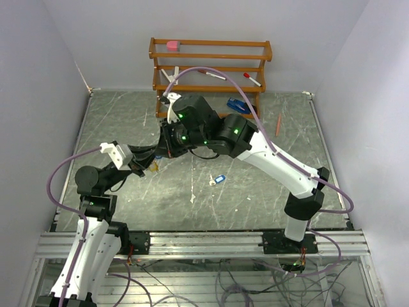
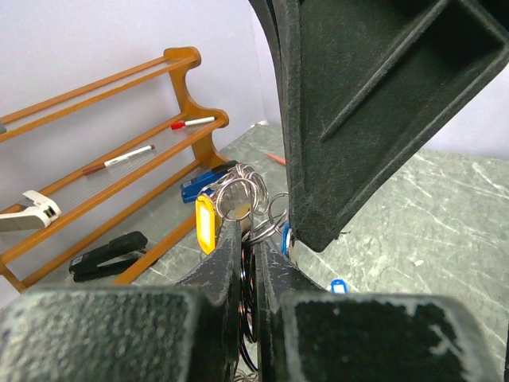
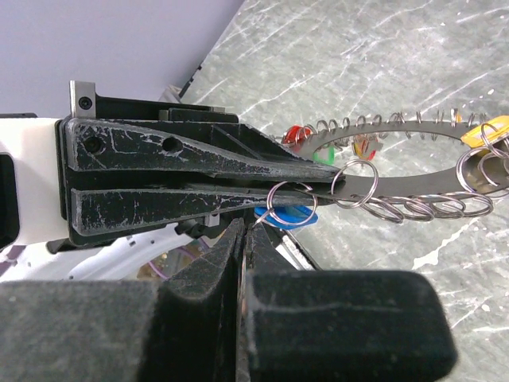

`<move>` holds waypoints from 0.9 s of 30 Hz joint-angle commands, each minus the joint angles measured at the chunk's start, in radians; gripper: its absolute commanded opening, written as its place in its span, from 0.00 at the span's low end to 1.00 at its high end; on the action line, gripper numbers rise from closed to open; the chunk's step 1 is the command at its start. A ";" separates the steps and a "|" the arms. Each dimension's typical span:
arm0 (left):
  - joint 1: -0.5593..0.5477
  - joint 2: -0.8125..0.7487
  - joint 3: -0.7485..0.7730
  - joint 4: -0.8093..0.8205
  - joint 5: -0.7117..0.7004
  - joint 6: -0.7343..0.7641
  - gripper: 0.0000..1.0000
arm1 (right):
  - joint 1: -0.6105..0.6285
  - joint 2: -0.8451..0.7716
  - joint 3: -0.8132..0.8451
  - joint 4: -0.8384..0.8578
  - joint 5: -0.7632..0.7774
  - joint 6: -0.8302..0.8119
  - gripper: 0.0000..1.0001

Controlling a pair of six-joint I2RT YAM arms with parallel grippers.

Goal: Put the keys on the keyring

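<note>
The keyring is a flat grey ring hung with many small wire loops, held upright above the table. My left gripper is shut on its rim, its fingers lying flat in the right wrist view. Keys with yellow, red and green tags hang from it. My right gripper is shut on a blue-tagged key, whose split ring touches the keyring's edge. In the top view both grippers meet left of centre. Another blue-tagged key lies on the table.
A wooden rack stands at the back with markers and a pink object on it. A blue stapler and a black stapler lie at its foot. An orange pencil is at the right.
</note>
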 commanded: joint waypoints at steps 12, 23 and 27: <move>0.004 -0.029 -0.016 0.332 0.063 -0.289 0.07 | 0.005 -0.004 0.030 0.023 -0.017 0.010 0.19; 0.004 -0.004 -0.035 0.408 0.049 -0.385 0.07 | -0.038 -0.085 0.046 0.000 0.024 0.016 0.23; 0.004 0.004 -0.045 0.420 0.045 -0.401 0.07 | -0.070 -0.143 0.011 0.019 0.028 0.022 0.25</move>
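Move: The keyring is in the left fingers, its middle some 5 cm ahead and 2 cm right of the left hand point; from the right hand it is about 8 cm ahead, straight in line sideways and 3 cm lower. The blue key, its wire ring in the right fingertips, lies 1 cm ahead, 2 cm left and 3 cm below the right hand. The yellow tag is roughly 7 cm ahead and 3 cm right of the left hand, level with it. Raise both grippers together, easing back slightly, then part the right fingers about a quarter to let go of the blue key's ring; finish by drawing the right gripper up and to its right, away from the left fingertips, for some 3.5 cm of rise in all. Keep the left grip shut on the keyring while it rises and backs off about 2.5 cm, tipping its fingers up a little and rolling. ##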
